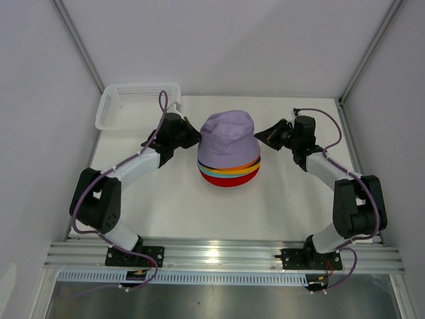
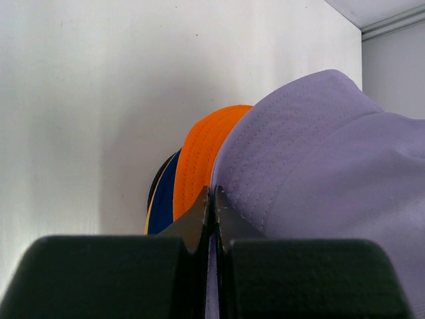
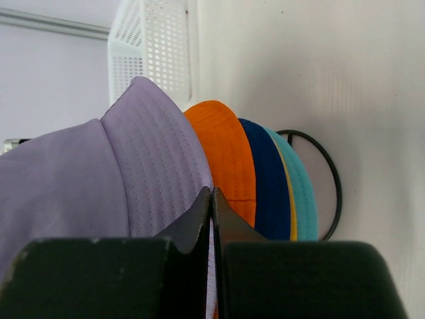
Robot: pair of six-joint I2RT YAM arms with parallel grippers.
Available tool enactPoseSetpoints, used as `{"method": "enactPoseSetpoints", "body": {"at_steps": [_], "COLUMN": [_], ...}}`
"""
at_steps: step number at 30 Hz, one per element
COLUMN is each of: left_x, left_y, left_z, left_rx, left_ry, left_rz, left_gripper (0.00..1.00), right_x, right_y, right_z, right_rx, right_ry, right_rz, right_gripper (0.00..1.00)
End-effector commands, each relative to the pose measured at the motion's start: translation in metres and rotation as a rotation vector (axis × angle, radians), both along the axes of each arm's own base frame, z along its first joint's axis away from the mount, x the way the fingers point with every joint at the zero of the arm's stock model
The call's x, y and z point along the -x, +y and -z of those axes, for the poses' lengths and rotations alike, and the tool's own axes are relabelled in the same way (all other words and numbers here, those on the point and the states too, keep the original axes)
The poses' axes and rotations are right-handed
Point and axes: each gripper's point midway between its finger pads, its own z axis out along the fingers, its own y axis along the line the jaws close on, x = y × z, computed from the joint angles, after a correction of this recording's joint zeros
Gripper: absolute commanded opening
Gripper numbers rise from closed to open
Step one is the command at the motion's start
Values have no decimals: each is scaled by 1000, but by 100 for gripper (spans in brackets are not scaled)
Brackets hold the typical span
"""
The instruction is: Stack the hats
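Observation:
The hats sit in one pile at the table's middle. The lavender hat is on top, above orange, navy, yellow, teal and red brims. My left gripper is shut on the lavender brim's left side, and my right gripper is shut on its right side. In the left wrist view, lavender fabric runs between the closed gripper, with the orange hat and navy hat behind. The right wrist view shows my gripper pinching the lavender hat, beside orange, navy and teal brims.
A white lattice basket stands at the back left of the table, behind my left arm. A black wire ring shows under the pile in the right wrist view. White walls close in on both sides and the back.

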Motion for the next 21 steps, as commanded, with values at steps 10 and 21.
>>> {"method": "enactPoseSetpoints", "body": {"at_steps": [10,21], "left_x": [11,48], "left_y": [20,68], "left_z": [3,-98], "left_rx": [-142,-329], "left_ry": [-50,-291], "left_rz": [-33,-30], "left_gripper": [8,69], "right_x": [11,10], "right_y": [-13,-35], "right_z": [11,-18], "right_rx": [115,281], "right_ry": [13,-45], "right_rz": [16,-13], "right_gripper": [0,55]}}
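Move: The lilac hat already sits over the stack, its brim still held at both sides. Its middle lies about 10 cm right of the left fingers, level fore and aft, and some 2 cm higher; the orange hat is nested about 3 cm beneath it. The empty basket stands roughly 22 cm left of the left hand and 15 cm farther out, well below. From the right fingers the lilac hat's middle is about 10 cm to the left, level fore and aft and at about their height. Open both grippers to let the lilac brim out of the pinch, the left one wider and slightly sooner. Then bring the left gripper up about 7 cm and some 5 cm left, drawing back too and tipping its fingers upward, away from the stack. Ease the right one only about 2 cm each right, down and back, rolling its left side down some 10 degrees beside the brims. ##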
